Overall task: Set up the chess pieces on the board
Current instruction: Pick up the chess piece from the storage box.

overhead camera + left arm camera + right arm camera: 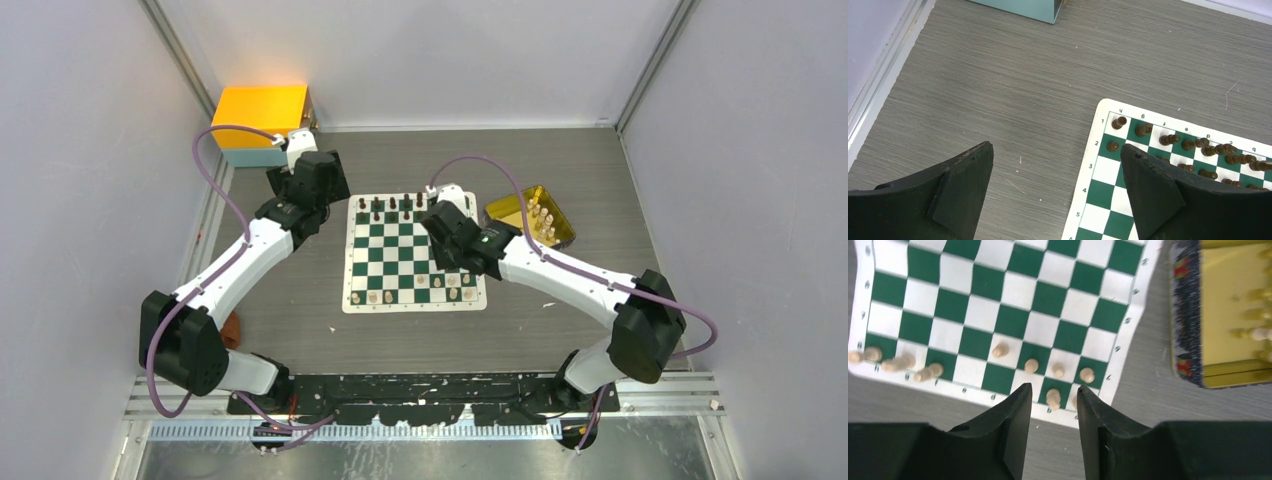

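The green and white board lies mid-table. Dark chess pieces fill its far rows, also in the left wrist view as dark pieces. Pale pieces stand along the near rows. My right gripper hovers open over the board's near right corner. A pale piece stands on the edge row between its fingertips, touching neither. My left gripper is wide open and empty over bare table, just left of the board's far left corner. From above, the left gripper is left of the board and the right gripper is over its right part.
A gold tray holding several pale pieces sits right of the board, its rim close to my right gripper. An orange box stands at the far left corner. A small reddish object lies by the left arm.
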Available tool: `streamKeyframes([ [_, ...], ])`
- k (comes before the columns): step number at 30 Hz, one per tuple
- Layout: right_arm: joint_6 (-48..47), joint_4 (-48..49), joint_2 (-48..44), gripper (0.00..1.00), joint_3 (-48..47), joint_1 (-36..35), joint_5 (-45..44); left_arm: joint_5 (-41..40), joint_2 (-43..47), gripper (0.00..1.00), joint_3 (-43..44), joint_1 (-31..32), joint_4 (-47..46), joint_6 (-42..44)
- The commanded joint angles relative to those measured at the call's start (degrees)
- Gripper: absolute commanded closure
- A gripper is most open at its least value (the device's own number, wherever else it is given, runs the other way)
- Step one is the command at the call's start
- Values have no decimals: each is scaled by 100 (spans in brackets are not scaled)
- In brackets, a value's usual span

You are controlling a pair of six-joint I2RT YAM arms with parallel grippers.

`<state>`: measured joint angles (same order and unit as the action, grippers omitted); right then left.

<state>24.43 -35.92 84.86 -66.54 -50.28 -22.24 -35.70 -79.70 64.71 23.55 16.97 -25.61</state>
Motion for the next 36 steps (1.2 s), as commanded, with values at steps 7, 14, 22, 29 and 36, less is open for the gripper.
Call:
streamKeyframes([
  [7,144,-161,155,56,-542,1843,-876,38,-11,2,379,18,-213,-76],
  [14,404,-119,704,56,-675,3000,-755,29,-28,2,453,18,-215,-25],
  [22,681,-65,898,58,-615,3656,-687,10,-7,2,447,18,-229,24],
  [29,824,-48,1040,58,-549,3868,-574,11,-10,2,412,18,-229,3],
  [36,906,37,1193,58,-512,3960,-472,11,6,2,376,18,-228,3],
])
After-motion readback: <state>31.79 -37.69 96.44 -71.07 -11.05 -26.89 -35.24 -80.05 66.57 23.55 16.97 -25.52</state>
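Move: The chess pieces to fetch stand in the storage box. The nearest one lies about 23 cm to the right hand's right, 11 cm ahead and 12 cm below. The box's middle is some 20 cm right and 12 cm ahead, and the other white pieces cluster just beyond the nearest, about 15 cm ahead and 22 cm right. The piece just set down is 4 cm back and 1 cm left. From the left hand the nearest piece is some 50 cm right, 3 cm back. Touching nothing and already clear of the board, the right hand swings to its right towards the white pieces in the storage box, about 23 cm across and 11 cm forward. It rises slightly at first, then sinks to end some 4 cm lower, slowing over the box, while the wrist turns roughly 45 degrees clockwise and the fingers stay half open. ##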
